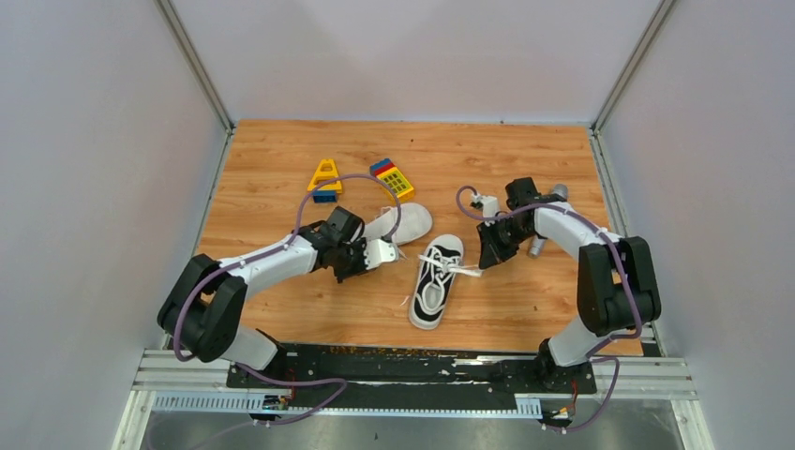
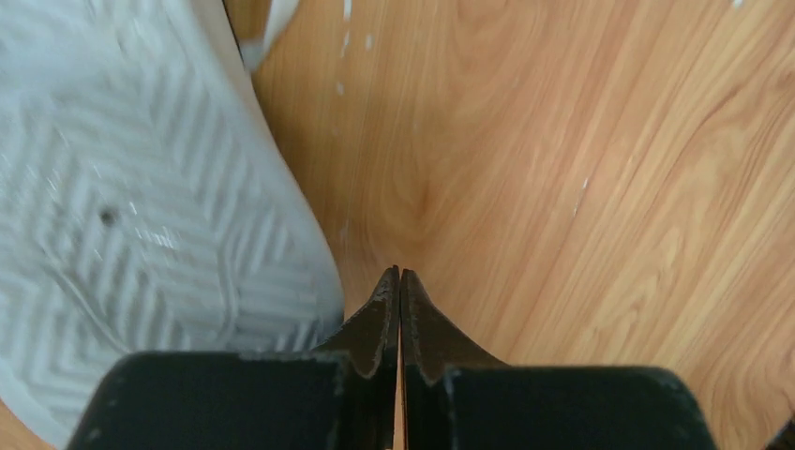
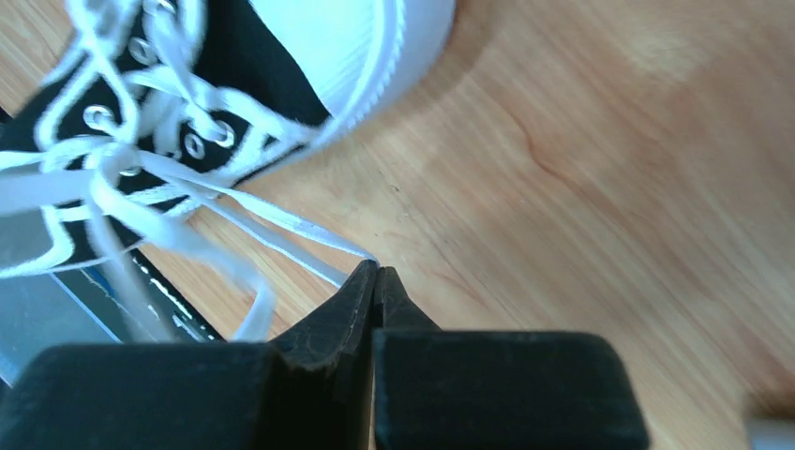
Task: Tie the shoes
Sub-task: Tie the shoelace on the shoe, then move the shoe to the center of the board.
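One of the shoes (image 1: pixel 436 281) stands upright mid-table, black canvas with a white toe cap and loose white laces (image 3: pixel 141 159). A lace strand (image 1: pixel 467 271) runs straight from it to my right gripper (image 1: pixel 484 265), whose jaws are pressed together on the strand's end (image 3: pixel 377 269). The other of the shoes (image 1: pixel 405 223) lies tipped over behind it, its ribbed white sole (image 2: pixel 122 216) showing. My left gripper (image 1: pixel 386 251) sits low over the wood just beside that sole, shut with nothing between its fingers (image 2: pixel 400 272).
A yellow triangular toy block (image 1: pixel 324 178) and a colourful block (image 1: pixel 392 178) lie at the back of the wooden table (image 1: pixel 525 309). A grey metal cylinder (image 1: pixel 538 247) lies under the right arm. Grey walls enclose both sides and the back.
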Robot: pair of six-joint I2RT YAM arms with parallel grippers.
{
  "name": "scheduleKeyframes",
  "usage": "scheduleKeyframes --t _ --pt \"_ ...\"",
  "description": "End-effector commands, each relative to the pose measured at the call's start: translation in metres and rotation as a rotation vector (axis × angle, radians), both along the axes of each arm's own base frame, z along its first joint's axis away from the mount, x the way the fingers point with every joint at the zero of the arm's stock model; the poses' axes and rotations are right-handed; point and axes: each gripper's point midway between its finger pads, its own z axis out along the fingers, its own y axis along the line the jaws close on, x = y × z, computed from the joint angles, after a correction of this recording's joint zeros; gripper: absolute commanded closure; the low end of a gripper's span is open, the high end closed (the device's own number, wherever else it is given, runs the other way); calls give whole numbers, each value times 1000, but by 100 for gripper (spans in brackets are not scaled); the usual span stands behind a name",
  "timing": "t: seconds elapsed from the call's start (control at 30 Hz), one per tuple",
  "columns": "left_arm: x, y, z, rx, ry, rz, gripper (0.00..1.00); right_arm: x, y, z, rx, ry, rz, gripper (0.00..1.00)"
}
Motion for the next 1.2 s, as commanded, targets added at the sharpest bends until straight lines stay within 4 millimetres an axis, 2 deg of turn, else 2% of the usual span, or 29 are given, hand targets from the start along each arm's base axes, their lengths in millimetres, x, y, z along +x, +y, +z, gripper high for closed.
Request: scheduleKeyframes --t 0.0,0.07,0.1,0.13,0.2,0.27,0.37,0.53,0.63,0.7,0.73,0.77,0.8,0.83,0.87,0.9,0.93,0.97,1.03,1.07,1.1,1.13,1.17 --pt "1 6 34 -23 12 17 93 27 -2 44 34 -90 -15 100" --pt "4 -14 62 -125 -11 -26 81 29 8 67 102 -143 21 95" --pt "7 -18 69 -145 -19 -33 74 31 10 76 120 -176 37 89" --pt "13 -24 78 -164 -34 -33 72 32 12 85 133 -217 54 81" --pt "23 -29 89 -180 -64 -34 64 33 13 94 142 -272 95 69" --pt "32 -35 99 -223 -99 -33 60 36 11 100 133 -308 109 64" --pt "41 -50 117 -312 -147 -52 58 40 9 113 122 -344 104 59" --pt "60 -72 143 -433 -120 58 55 50 2 139 96 -434 15 56" --pt "71 -80 176 -511 -129 134 54 65 -11 177 71 -580 -145 55" --pt "78 -78 210 -570 -210 174 53 69 -15 199 82 -650 -211 43" --pt "83 -78 221 -588 -248 182 51 70 -16 205 93 -665 -242 34" --pt "90 -72 233 -587 -298 213 50 72 -16 205 106 -660 -276 25" --pt "94 -68 237 -576 -317 237 46 74 -15 200 123 -624 -323 14" --pt "102 -62 241 -552 -352 278 43 75 -13 191 130 -575 -359 8" --pt "101 -58 235 -519 -333 286 38 74 -9 180 143 -514 -370 3" --pt "97 -64 236 -506 -311 230 36 72 -5 166 149 -447 -374 1" --pt "82 -63 221 -456 -228 186 35 67 1 155 173 -385 -360 0" --pt "69 -74 220 -466 -174 74 36 62 4 144 196 -330 -360 0" --pt "39 -77 199 -457 -55 5 35 57 8 124 227 -251 -376 0" --pt "23 -80 174 -438 -13 -26 35 52 12 115 240 -208 -373 0" --pt "14 -81 170 -443 -25 -59 35 48 15 110 259 -175 -363 0" --pt "0 -86 149 -441 -9 -91 35 43 19 103 271 -138 -354 0" --pt "-9 -89 149 -470 -3 -98 35 40 20 97 273 -105 -361 1"
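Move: The right fingers still pinch the shoelace end; the knot on the black shoe lies about 9 cm to their left at nearly the same height. From them, the black shoe's middle is some 11 cm left and 3 cm nearer the base, the grey tool about 15 cm right and 11 cm farther out. The left hand, shut and already empty, has the knot some 19 cm to its right; the white shoe lies 9 cm ahead and 6 cm right. The right fingers let go of the shoelace, opening fully as the hand shoots up about 18 cm and some 6 cm forward, then sinks back to about 10 cm above its start. The left hand rises fast some 20 cm, drifting left and forward, opening to about two-thirds while its fingers swing up roughly 30 degrees towards the right. ##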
